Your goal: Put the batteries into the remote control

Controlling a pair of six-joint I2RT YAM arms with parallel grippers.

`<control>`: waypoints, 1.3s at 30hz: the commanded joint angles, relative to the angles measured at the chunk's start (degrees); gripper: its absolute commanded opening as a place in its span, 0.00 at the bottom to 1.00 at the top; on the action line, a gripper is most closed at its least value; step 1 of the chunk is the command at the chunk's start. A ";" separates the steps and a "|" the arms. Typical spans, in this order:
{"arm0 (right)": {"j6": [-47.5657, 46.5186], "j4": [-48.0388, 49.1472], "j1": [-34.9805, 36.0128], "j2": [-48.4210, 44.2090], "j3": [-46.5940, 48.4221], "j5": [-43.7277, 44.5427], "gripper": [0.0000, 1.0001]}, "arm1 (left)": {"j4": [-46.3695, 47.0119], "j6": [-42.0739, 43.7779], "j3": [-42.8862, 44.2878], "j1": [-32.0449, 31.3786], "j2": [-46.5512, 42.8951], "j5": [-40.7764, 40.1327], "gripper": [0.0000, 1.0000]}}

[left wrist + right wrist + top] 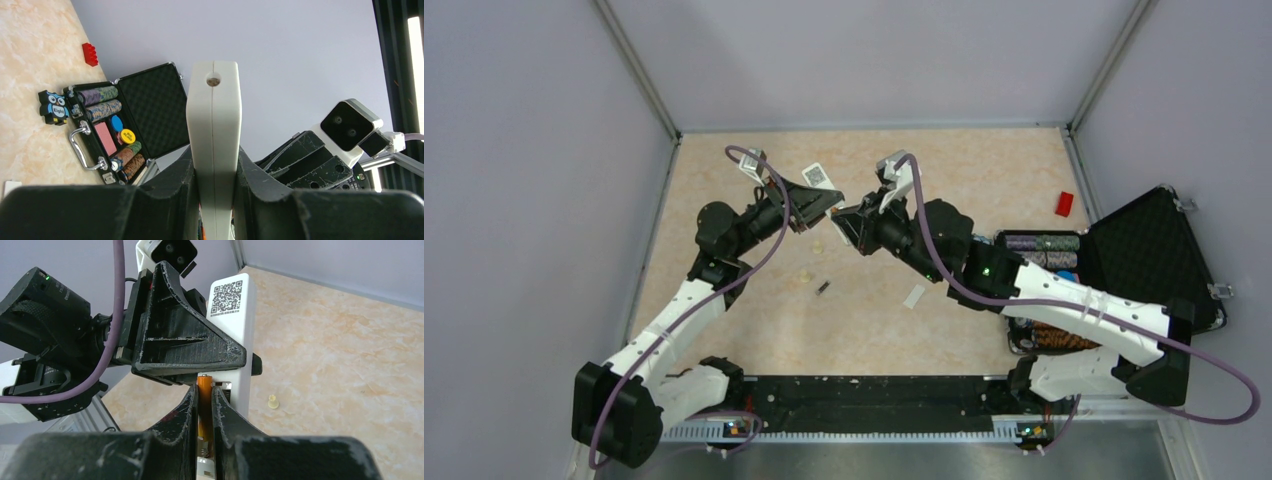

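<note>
My left gripper (817, 207) (214, 165) is shut on the remote control (214, 115) (235, 320), a slim white bar with a QR label that it holds off the table. My right gripper (849, 222) (204, 402) is shut on one of the batteries (204, 385), copper-orange. That battery stands at the remote's open recess, where a spring shows below it. The two grippers meet nose to nose above the table's middle. A second battery (822, 288) lies on the table below them.
A small white flat piece (914, 296) lies right of the loose battery. Cream lumps (804, 278) (272, 401) dot the table. An open black case (1144, 250) (150, 100) with chip rolls stands at the right, with a red brick (1064, 203) and an owl figure (53, 106) near it.
</note>
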 commanded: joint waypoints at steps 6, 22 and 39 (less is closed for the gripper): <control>-0.91 -1.94 0.85 -0.83 0.26 -1.09 0.12 | 7.42 -2.40 0.30 -0.11 -1.07 -1.89 0.00; 0.56 -4.89 0.78 0.86 2.21 -0.84 0.21 | 6.39 -1.05 0.10 -0.08 -1.61 -2.40 0.00; 2.59 -5.22 0.78 1.19 5.46 2.58 0.36 | 5.25 0.13 -0.90 -0.09 -2.08 -2.18 0.00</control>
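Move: The right hand already has the orange battery pinched at the remote control, with the compartment's middle only about 2 cm ahead of its fingertips and 1 cm to their left, at the same height. Some 36 cm below the right hand lie the dark battery, about 2 cm ahead and 5 cm left, and the white cover, level with it and about 15 cm right. From the left hand gripping the remote, the compartment is about 4 cm below, 1 cm back and 1 cm right. The right fingers let go of the orange battery at the compartment: the hand first sinks a bit less than 1 cm, still nearly shut on it, then spreads its fingers to about a third open while staying almost in place. The left hand keeps its grip on the upright remote, easing about 1 cm forward and down. ##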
